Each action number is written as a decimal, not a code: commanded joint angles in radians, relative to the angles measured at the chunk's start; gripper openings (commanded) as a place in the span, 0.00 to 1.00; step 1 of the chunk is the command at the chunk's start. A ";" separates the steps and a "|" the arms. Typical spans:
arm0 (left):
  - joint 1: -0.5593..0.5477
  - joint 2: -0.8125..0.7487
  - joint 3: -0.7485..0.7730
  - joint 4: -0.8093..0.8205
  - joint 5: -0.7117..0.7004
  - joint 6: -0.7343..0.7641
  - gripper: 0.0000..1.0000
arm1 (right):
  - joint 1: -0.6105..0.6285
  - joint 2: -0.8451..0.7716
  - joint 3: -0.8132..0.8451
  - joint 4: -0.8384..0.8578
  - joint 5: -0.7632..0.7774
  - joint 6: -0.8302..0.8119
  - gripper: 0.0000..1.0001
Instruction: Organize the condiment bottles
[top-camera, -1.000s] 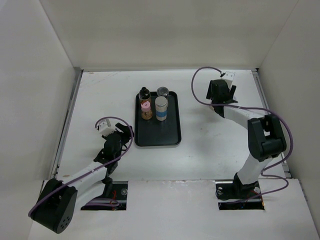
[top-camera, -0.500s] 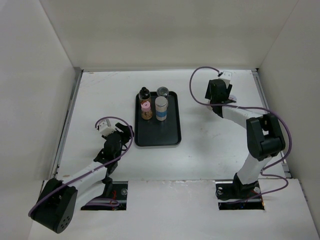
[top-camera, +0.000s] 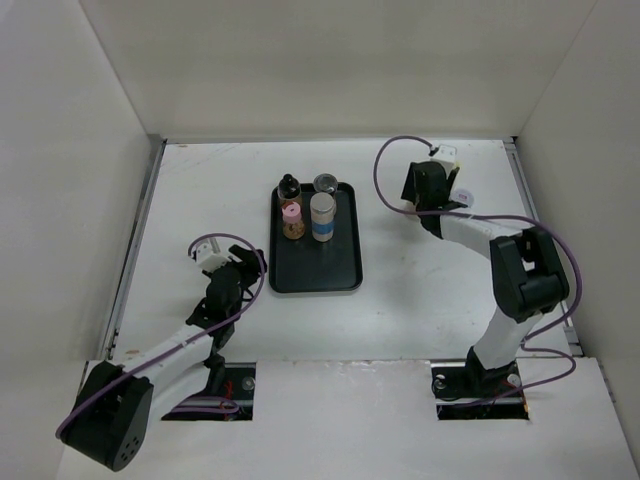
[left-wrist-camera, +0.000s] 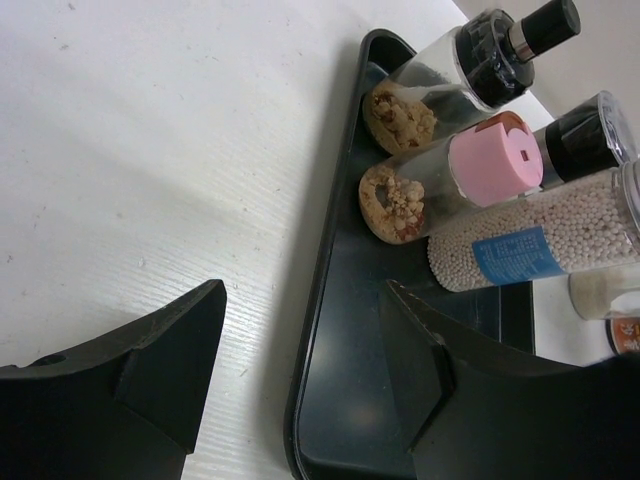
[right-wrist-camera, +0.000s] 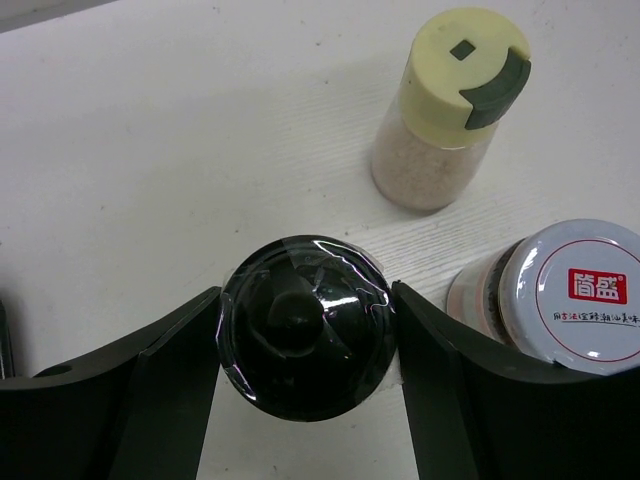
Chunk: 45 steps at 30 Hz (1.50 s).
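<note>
In the right wrist view my right gripper (right-wrist-camera: 305, 292) is shut on a black-lidded bottle (right-wrist-camera: 305, 330), one finger pressed to each side of its lid. Just beyond it stand a yellow-lidded bottle (right-wrist-camera: 450, 100) and a jar with a white, red-labelled lid (right-wrist-camera: 580, 295). In the top view that gripper (top-camera: 425, 185) is at the back right of the table. Four condiment bottles stand at the far end of the black tray (top-camera: 330, 270): black-capped (top-camera: 288, 185), pink-lidded (top-camera: 292, 212), dark-lidded (top-camera: 324, 183) and cream-lidded with a blue label (top-camera: 322, 215). My left gripper (left-wrist-camera: 302, 290) is open and empty over the tray's near left rim (left-wrist-camera: 300, 400).
White walls close in the table at the back and on both sides. The near half of the tray is bare. The right arm's purple cable (top-camera: 385, 165) loops out over the table to the left of its wrist.
The right gripper's jaws have closed onto the black lid, and its wrist has shifted slightly left. The left arm and the bottles in the tray have not moved.
</note>
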 joint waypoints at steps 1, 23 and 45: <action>0.008 -0.024 -0.007 0.053 -0.014 0.015 0.61 | 0.014 -0.081 -0.041 0.058 -0.033 0.028 0.54; 0.051 -0.193 -0.011 -0.036 -0.007 -0.018 0.60 | 0.701 -0.211 -0.032 0.035 -0.013 0.137 0.51; 0.060 -0.268 -0.034 -0.071 0.013 -0.039 0.60 | 0.734 -0.236 -0.042 0.085 0.049 0.083 0.96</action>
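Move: The bare spot in the tray's near-left part, where the bottle held in the right hand will go, lies about 34 cm left, 16 cm back and 3 cm below that hand. The pink-capped bottle stands some 8 cm beyond this spot; the blue-label jar is roughly 25 cm left and 7 cm back of the hand. Behind at the start, the white-lidded jar is about 11 cm right and 1 cm back. From the left hand the spot is about 9 cm right, 2 cm ahead and slightly below. The black-lidded bottle, already gripped, is carried by the right hand back and then in a sweep about 35 cm left, rising some 7 cm on the way while the wrist turns 40 degrees counter-clockwise; it is lowered into the tray with a last small forward reach. The fingers open and the hand draws off right, up and slightly back. The left hand lifts about 4 cm, easing a little left. ##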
